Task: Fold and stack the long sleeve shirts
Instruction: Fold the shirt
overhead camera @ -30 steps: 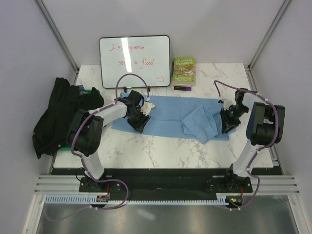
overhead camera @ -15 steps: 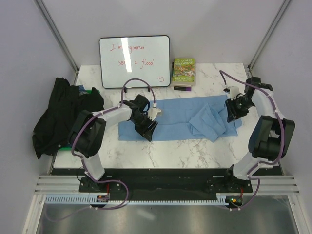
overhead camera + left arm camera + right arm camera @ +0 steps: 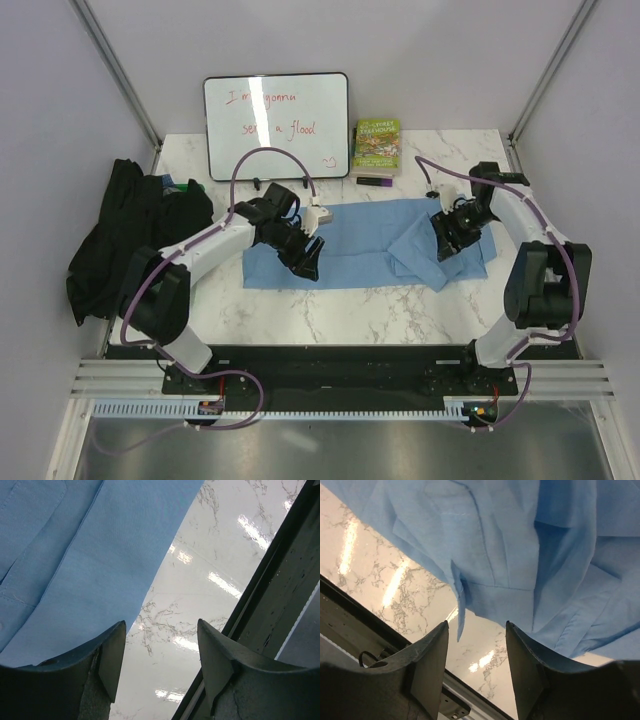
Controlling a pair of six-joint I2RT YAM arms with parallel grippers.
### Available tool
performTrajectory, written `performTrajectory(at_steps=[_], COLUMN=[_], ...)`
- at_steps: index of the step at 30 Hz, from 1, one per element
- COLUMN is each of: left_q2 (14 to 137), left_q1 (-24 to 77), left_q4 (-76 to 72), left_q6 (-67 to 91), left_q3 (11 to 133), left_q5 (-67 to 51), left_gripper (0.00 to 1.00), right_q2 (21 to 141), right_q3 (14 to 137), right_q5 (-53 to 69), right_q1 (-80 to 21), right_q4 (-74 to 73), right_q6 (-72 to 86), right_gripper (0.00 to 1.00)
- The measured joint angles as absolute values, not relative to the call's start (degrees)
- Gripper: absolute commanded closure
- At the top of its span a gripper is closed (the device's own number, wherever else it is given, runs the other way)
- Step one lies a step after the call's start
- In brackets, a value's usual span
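Observation:
The light blue long sleeve shirt [image 3: 350,245] lies spread in a wide band across the middle of the table, with a rumpled fold toward its right end. The black long sleeve shirt [image 3: 120,235] is heaped at the table's left edge. My left gripper [image 3: 305,262] hovers over the blue shirt's near left edge. It is open, and blue cloth [image 3: 75,555], marble and the black frame rail show beyond the left gripper [image 3: 160,655]. My right gripper [image 3: 447,243] hangs open above the rumpled fold. The right gripper [image 3: 476,660] is clear of the blue cloth [image 3: 520,545] below it.
A whiteboard [image 3: 276,125] leans at the back, with a green-covered book [image 3: 376,146] to its right and a small dark marker [image 3: 373,182] in front of the book. A black frame rail [image 3: 280,580] runs along the table's near edge. A green object [image 3: 130,300] peeks from under the black shirt.
Both grippers have opened wider. The left gripper moved right along the blue shirt's near edge, the right gripper went back and inward, and the shirt has shifted slightly right.

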State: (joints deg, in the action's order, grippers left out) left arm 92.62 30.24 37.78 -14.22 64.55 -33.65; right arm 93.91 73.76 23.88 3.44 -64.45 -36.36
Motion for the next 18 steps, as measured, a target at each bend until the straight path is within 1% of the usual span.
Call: performTrajectory(at_steps=[10,18], left_q2=[91.8,90.9], left_q1=[30.2,30.2], left_q4=[37.7,37.6], left_q6=[-14.7,-15.5], left_q3=[64.5,64.1], left_q5=[-33.7,-33.7], left_gripper=[0.34,0.33], right_q2=[103.2,105.7], right_q3=[74.2,74.2], right_q5=[21.3,20.1], right_q1=[3.5,3.6], right_q4=[-58.2,-55.8], right_q6=[-34.0,-32.6], right_gripper=[0.44,0.38])
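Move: The right hand hangs empty and half open above the folded-over sleeve, with its raised edge about 3 cm ahead, 1 cm to the right and 8 cm below. The sleeve's pointed corner lies some 6 cm back and 3 cm left of this hand; the shirt's right end is about 4 cm ahead and 11 cm right, both about 10 cm down. From the idle left hand, the raised edge is roughly 40 cm right, 8 cm ahead and 7 cm below. The right hand sinks about 6 cm and at the same time reaches some 3 cm forward, onto the raised edge of the folded-over sleeve, quick at first and then easing off. Its wrist barely turns and its fingers stay a little over half open, so that the tips come down either side of the loose cloth without pinching it yet. ##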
